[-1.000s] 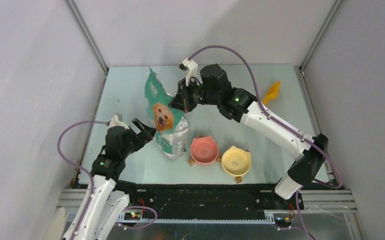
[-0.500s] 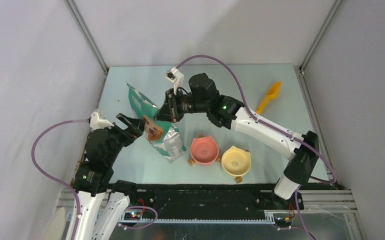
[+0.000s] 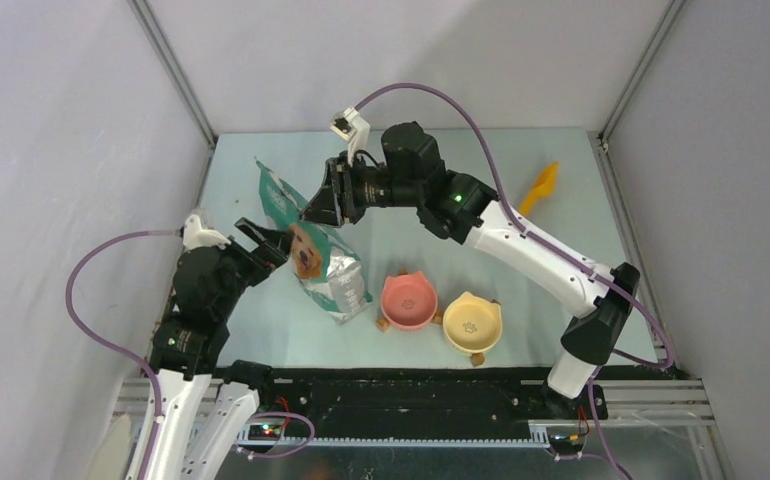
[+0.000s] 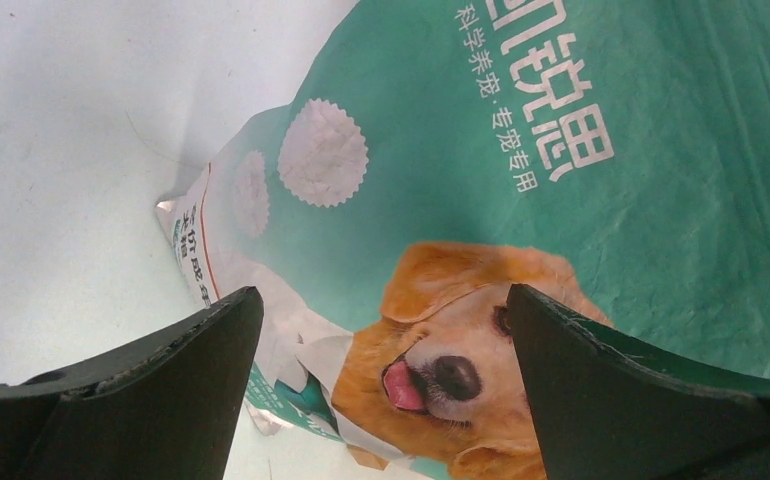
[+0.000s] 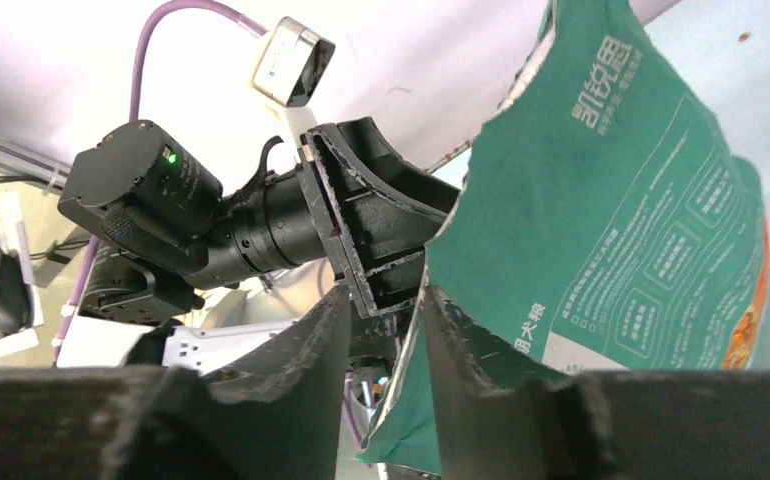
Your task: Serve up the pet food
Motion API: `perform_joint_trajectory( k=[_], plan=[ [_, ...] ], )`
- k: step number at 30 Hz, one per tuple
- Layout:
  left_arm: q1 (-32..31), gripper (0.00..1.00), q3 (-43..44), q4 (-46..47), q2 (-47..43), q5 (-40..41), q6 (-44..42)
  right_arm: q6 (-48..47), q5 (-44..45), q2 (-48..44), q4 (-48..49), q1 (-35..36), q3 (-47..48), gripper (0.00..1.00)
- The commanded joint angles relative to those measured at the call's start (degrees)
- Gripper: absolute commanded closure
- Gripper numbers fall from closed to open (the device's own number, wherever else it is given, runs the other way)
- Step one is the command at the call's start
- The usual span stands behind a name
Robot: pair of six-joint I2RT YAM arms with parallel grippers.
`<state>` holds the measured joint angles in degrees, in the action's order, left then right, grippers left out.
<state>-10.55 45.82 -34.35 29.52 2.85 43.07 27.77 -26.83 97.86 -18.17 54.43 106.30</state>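
The green-white foil bag (image 3: 326, 270) with the golden dog stands tilted left of the table's middle. The pet food is hidden inside it. My right gripper (image 3: 313, 210) is at the bag's torn top edge. In the right wrist view its jaws (image 5: 389, 300) stand apart, open, and the bag's edge (image 5: 611, 220) lies against the right-hand finger only. My left gripper (image 3: 264, 238) is wide open just left of the bag. In the left wrist view the dog print on the bag (image 4: 561, 200) fills the gap between the left gripper's (image 4: 381, 295) fingers, untouched.
A pink cat-eared bowl (image 3: 408, 300) and a yellow one (image 3: 472, 322) sit side by side right of the bag, near the front edge. An orange scoop (image 3: 542, 186) lies at the back right. Grey walls close in the pale table (image 3: 431, 240).
My right gripper's jaws have parted from the bag's top edge. Over the last second the bag swung left and leaned over. My left arm rose, still open.
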Motion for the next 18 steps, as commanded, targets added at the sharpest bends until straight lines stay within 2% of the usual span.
perform_joint_trajectory(
  k=[1,6,12,18],
  plan=[
    [-0.3,0.01,2.2,3.4,0.3,1.3,0.6,-2.8,3.3,0.6,-3.1,0.6,4.8,0.58],
    [-0.3,0.0,2.0,4.3,0.6,1.1,1.0,-4.3,8.4,3.0,-8.0,0.0,9.8,0.4],
    [-0.3,0.01,4.2,3.6,0.4,3.3,1.5,-7.3,13.9,8.0,-13.2,-0.1,18.5,0.39],
    [-0.3,0.01,13.5,-1.4,1.6,8.0,2.7,-6.3,14.0,11.2,-13.7,-0.1,21.2,0.44]
  ],
)
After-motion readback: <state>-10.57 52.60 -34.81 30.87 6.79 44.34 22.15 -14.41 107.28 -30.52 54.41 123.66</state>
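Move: The bag of pet food stands on the table beneath the right hand, its middle about 22 cm below, 4 cm ahead and 2 cm to the left. From the left hand the bag's middle is some 3 cm ahead, 5 cm to the right and 10 cm down. Some 36 cm below the right hand, the pink bowl is about 15 cm to its right and 5 cm ahead; the yellow bowl is about 27 cm right, level with it. Right fingers spread wider while moving forward about 5 cm along the bag's upper edge; left hand rises 5 cm. ##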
